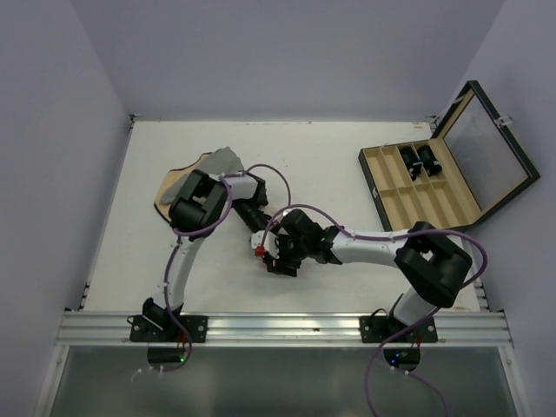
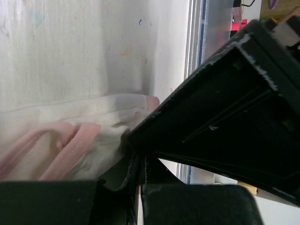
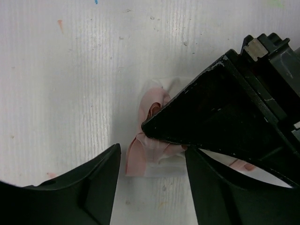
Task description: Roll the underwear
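The underwear [image 3: 152,140] is a small bunched bundle of white fabric with pink trim, lying on the white table; from above it is hidden under the two grippers. The left gripper [image 2: 140,176] is shut, its tip buried in the fabric [image 2: 70,136] and pinching it. In the right wrist view this left gripper [image 3: 225,112] comes in as a black wedge from the right, ending on the bundle. My right gripper [image 3: 152,150] is open, one finger on each side of the bundle's near end, neither touching it.
An open black case [image 1: 417,187] with wooden compartments and black items [image 1: 421,161] stands at the back right. A grey cloth [image 1: 221,163] and a tan cloth [image 1: 168,189] lie at the back left, behind the left arm. The metal rail [image 1: 278,328] runs along the near edge.
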`<action>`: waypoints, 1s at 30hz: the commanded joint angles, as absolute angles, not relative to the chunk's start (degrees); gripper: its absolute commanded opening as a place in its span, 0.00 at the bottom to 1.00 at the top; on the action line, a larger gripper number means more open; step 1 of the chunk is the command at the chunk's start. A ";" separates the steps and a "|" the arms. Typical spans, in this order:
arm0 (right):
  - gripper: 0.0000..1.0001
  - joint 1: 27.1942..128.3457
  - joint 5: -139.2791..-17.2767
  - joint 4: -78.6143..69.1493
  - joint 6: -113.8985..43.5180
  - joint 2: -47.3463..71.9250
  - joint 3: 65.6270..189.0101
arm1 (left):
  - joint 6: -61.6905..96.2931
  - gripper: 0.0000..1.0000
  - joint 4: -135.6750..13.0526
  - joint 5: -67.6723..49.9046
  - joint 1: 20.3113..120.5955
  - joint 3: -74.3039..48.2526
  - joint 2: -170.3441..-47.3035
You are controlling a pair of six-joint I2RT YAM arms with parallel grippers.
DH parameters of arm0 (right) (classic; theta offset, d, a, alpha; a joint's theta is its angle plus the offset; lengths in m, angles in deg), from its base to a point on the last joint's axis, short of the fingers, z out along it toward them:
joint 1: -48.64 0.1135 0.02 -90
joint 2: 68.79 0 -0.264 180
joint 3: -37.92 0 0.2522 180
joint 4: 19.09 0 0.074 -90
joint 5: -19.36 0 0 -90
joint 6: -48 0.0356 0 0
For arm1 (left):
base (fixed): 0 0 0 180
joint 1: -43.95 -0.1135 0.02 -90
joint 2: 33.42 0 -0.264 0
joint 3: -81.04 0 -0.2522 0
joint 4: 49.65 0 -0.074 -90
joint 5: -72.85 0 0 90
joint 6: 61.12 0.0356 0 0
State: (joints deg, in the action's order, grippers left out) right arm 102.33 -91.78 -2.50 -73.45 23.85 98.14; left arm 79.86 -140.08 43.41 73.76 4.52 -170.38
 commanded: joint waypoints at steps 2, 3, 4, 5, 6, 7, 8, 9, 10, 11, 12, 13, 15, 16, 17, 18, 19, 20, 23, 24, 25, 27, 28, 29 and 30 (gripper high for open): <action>0.56 103.31 -93.93 -9.10 -73.38 27.44 99.06 | 84.60 0.00 -129.25 30.23 72.08 2.87 -174.31; 0.52 103.40 -94.01 -9.46 -73.38 28.23 98.97 | 84.69 0.00 -129.16 30.49 71.64 2.78 -174.39; 0.48 103.49 -94.02 -9.63 -73.56 28.85 98.80 | 84.69 0.00 -129.24 30.58 71.38 2.70 -174.31; 0.45 103.57 -94.02 -10.24 -73.47 29.38 98.62 | 84.69 0.00 -129.07 30.58 71.20 2.70 -174.39; 0.38 103.75 -94.10 -10.42 -73.38 30.51 98.27 | 84.69 0.00 -128.98 30.84 70.85 2.52 -174.22; 0.33 103.75 -94.10 -10.51 -73.47 30.96 98.27 | 84.43 0.00 -128.81 31.02 70.67 2.43 -173.96; 0.28 103.75 -94.19 -11.47 -73.21 31.14 98.09 | 84.43 0.01 -128.72 31.11 70.59 2.26 -173.78; 0.17 103.66 -94.28 -12.00 -72.95 31.23 97.48 | 84.34 0.03 -128.54 31.19 70.24 2.00 -173.52; 0.11 103.75 -94.80 -12.27 -72.68 31.23 97.39 | 84.08 0.07 -127.93 31.28 70.23 1.56 -172.38; 0.06 103.75 -95.68 -12.62 -72.16 31.14 97.30 | 83.73 0.09 -127.40 31.46 70.15 1.03 -171.59; 0.00 103.75 -97.08 -12.54 -71.80 31.23 97.47 | 83.20 0.14 -125.40 31.72 69.80 -0.37 -170.54; 0.00 103.49 -97.79 -11.93 -71.63 31.49 97.65 | 81.81 0.31 -124.51 31.98 69.53 -1.16 -167.83; 0.00 103.05 -100.33 -10.70 -70.75 32.28 98.96 | 81.70 0.39 -123.54 33.74 68.57 -3.09 -164.57; 0.00 102.70 -102.69 -10.08 -70.22 33.59 99.58 | 80.92 0.45 -122.92 34.18 68.22 -3.54 -160.81; 0.00 102.00 -104.02 -9.03 -69.52 34.47 100.28 | 80.39 0.48 -122.22 34.71 67.78 -4.07 -158.68; 0.00 101.56 -105.51 -8.50 -68.21 35.18 101.68 | 79.95 0.51 -121.26 36.19 66.64 -4.94 -156.49; 0.00 100.94 -108.31 -7.97 -67.15 37.01 102.48 | 78.38 0.53 -120.72 37.07 65.85 -5.30 -152.03; 0.00 99.63 -109.47 -7.88 -66.01 37.81 103.09 | 77.41 0.54 -120.02 38.74 65.06 -5.48 -149.72; 0.00 96.73 -115.69 -7.09 -60.74 41.84 107.30 | 73.81 0.55 -116.08 40.16 59.45 -8.88 -140.49; 0.00 96.02 -117.55 -7.00 -57.68 43.17 108.28 | 71.44 0.55 -112.32 39.81 58.20 -10.21 -138.03; 0.00 94.62 -120.79 -7.00 -56.08 45.27 109.16 | 70.72 0.56 -110.46 39.37 56.89 -11.70 -133.14; 0.00 93.30 -123.62 -8.05 -51.18 47.30 110.83 | 71.32 0.56 -106.68 36.65 53.98 -16.62 -126.19; 0.00 92.68 -124.59 -8.75 -49.41 48.18 111.36 | 72.55 0.55 -105.87 35.34 53.28 -18.55 -123.88; 0.00 91.72 -126.95 -9.71 -47.82 50.28 112.41 | 73.87 0.55 -103.60 32.45 53.01 -23.01 -121.33; 0.00 91.19 -127.76 -9.29 -45.37 51.34 113.29 | 75.36 0.55 -102.36 31.47 53.01 -25.67 -118.70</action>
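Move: The left hand already has its shut fingers on the underwear's rolled near end, right at its fingertips. For the open right hand that roll lies about 2 cm to the left, 2 cm lower and level fore and aft. The flat rest of the underwear stretches forward, its middle some 8 cm ahead of the left hand and 2 cm to its right. The grey cloth lies roughly 20 cm ahead and 16 cm left of the left hand. Down and to the left, the right hand sinks about 1.5 cm onto the roll while its fingers close and pinch it, then draws on leftward, some 5 cm in all, its wrist swinging the fingertips back towards the base by about 30 degrees. The left hand, still gripping, eases 2 cm left, opens to let go, then lifts quickly up, forward and left towards the grey cloth, its fingers tipping to point down. ##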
